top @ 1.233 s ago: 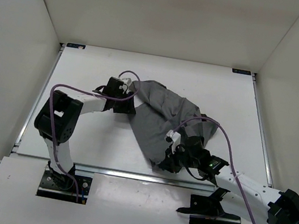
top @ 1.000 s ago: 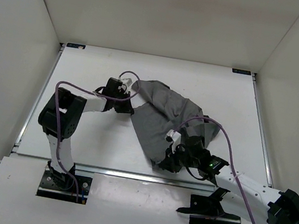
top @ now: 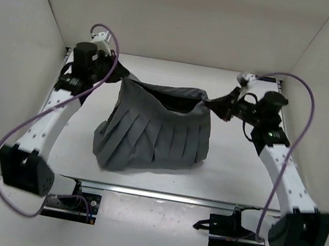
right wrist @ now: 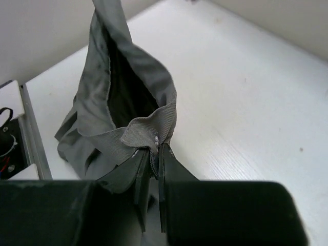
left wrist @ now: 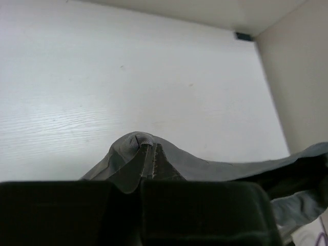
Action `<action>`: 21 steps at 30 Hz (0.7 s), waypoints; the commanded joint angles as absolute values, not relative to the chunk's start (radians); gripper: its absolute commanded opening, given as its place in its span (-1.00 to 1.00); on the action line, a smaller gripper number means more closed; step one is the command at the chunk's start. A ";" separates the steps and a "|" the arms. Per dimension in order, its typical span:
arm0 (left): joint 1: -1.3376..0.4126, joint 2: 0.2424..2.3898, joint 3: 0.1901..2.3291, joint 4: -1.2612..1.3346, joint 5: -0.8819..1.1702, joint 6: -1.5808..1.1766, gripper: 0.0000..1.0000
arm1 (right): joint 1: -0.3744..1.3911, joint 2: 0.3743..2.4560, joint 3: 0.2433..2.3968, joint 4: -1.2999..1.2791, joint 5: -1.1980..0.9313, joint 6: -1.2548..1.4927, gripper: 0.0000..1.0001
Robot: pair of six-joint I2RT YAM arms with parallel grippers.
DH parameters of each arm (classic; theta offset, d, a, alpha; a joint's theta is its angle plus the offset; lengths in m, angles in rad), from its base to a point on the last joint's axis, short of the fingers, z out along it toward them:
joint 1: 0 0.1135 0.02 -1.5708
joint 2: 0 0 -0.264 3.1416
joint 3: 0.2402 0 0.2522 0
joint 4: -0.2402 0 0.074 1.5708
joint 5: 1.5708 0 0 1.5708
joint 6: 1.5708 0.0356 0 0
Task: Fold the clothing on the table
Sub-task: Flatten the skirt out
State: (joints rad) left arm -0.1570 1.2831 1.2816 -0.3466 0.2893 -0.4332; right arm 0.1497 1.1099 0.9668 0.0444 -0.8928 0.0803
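The clothing is a mid-grey pleated garment held up above the table, stretched between both arms with its open waistband on top and its lower edge resting on the tabletop. My left gripper is shut on the waistband's left corner. My right gripper is shut on the right corner, where a small pale snap shows. In the right wrist view the clothing hangs away from the jaws with its dark inside showing.
Tall white walls enclose the table on the left, back and right. Metal rails run along the table's edges. Purple cables loop off both arms. Both arm bases sit at the near edge.
Both arms have swung from low near the table's middle up toward the back, lifting the crumpled clothing and spreading it wide between them.
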 commanded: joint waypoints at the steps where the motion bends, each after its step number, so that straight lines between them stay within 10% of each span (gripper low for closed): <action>1: -0.123 1.419 1.432 -0.374 0.259 -0.381 -1.00 | 0.158 1.309 1.163 0.097 -0.839 0.014 -1.00; 11: -0.109 1.600 1.992 -0.606 0.215 -0.302 -1.00 | 0.075 1.753 2.118 -0.386 -0.860 -0.149 -1.00; 21: -0.176 1.283 1.095 -0.275 0.192 -0.416 -1.00 | 0.129 1.499 1.136 -0.014 -0.856 -0.080 -1.00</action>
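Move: Both hands already hold the skirt's waistband stretched between them, about 30 cm above the table. From the left hand the skirt's body is some 12 cm back, 14 cm right and 10 cm lower; the open waistband's middle is about 16 cm right, 2 cm back and slightly lower. From the right hand, the body is roughly 9 cm back, 17 cm left and 10 cm below, the waistband's middle level ahead, 15 cm left and slightly lower. Forward in a fast shared fling, dipping a few centimetres before whipping up: the left hand reaches about 10 cm out, the right about 17 cm, and both rise over 10 cm. They then pull back and sink to nearly their starting height, wrists tipping down, up, then down again, fingers keeping their pinch on the waistband corners. ##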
